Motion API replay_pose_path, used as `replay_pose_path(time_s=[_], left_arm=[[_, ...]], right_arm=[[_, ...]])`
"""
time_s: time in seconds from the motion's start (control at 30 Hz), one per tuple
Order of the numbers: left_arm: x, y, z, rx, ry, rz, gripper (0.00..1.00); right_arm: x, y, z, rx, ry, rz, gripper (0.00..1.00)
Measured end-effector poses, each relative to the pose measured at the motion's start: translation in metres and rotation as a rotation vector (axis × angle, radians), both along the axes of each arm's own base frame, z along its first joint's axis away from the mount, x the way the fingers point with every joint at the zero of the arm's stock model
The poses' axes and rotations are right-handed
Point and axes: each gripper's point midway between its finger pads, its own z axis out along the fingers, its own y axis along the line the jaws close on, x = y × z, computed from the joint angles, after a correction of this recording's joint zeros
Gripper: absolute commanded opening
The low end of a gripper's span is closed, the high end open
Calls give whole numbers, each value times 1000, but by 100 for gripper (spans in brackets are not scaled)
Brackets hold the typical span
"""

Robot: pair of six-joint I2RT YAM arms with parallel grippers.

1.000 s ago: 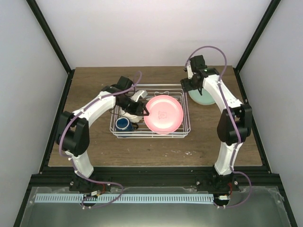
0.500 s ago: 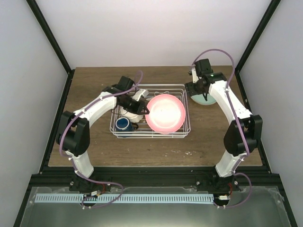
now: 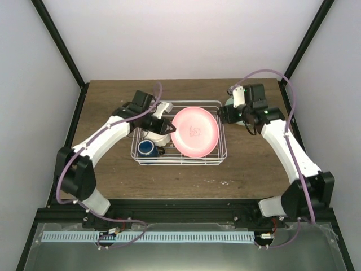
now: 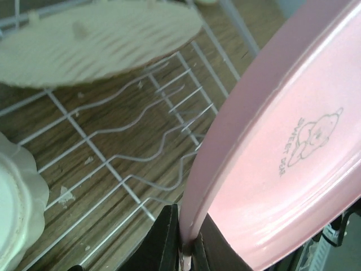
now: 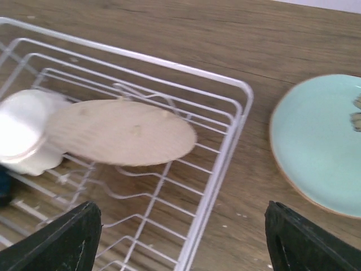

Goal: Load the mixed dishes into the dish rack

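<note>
My left gripper (image 4: 189, 248) is shut on the rim of the pink plate (image 4: 282, 141) and holds it tilted over the white wire dish rack (image 4: 141, 147). In the top view the pink plate (image 3: 194, 131) covers the rack's (image 3: 221, 155) right half, and the left gripper (image 3: 169, 130) is at its left rim. The dark blue mug (image 3: 148, 148) sits in the rack's near left corner. The cream-white bowl (image 5: 22, 135) and the beige plate (image 5: 121, 132) lie in the rack. My right gripper (image 5: 189, 243) is open and empty above the rack's far right corner. The pale green plate (image 5: 321, 141) lies on the table beside the rack.
The wooden table (image 3: 254, 169) is walled by black frame posts and white panels. The right arm (image 3: 282, 141) arches over the table's right side. The left arm (image 3: 107, 135) reaches in over the rack's left side.
My right gripper has risen and moved a little towards the near side. My left gripper has shifted slightly and tilted the pink plate more upright.
</note>
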Motion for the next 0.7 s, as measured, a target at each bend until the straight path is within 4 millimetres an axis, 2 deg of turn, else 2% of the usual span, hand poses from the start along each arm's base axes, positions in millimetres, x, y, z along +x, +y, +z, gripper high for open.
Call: replay_pose_path(time_s=[0.13,0.23,0.47,0.7], left_arm=[[-5,-1,36,-51,-91,4,0],[-4,1,49,-55,-134,18,0],[0,9,34,14,-118,52,0],[13,21,25,87,-135,101,0]], right_arm=[[-25,15,8,97,-47,88,84],[-40,21,20,146,-96,135,85],[-51,27,60,195,-234,190,84],[-53,28,67,192,-265,211,82]])
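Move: The left hand already pinches the pink plate's left rim; the rack's wire slots lie about 10 cm to its right and 13 cm below, the beige plate about 7 cm ahead, 9 cm right, and the white bowl 6 cm left, 2 cm back. For the empty right hand, the pink plate's middle is some 6 cm back, 9 cm left and 8 cm below; the beige plate lies 3 cm ahead, 9 cm left, and the green plate 5 cm ahead, 11 cm right, both well below. The right hand, open wide, leaves the green plate behind, drawing back about 5 cm and left 3 cm at first, then rising to end some 7 cm higher beside the pink plate's free right side, its fingers tipping up and swinging left by about 20 degrees. The left hand keeps its pinch on the plate's left rim, lifts briskly by nearly 5 cm over the rack, then sinks back a couple of centimetres while easing left and slightly forward. ##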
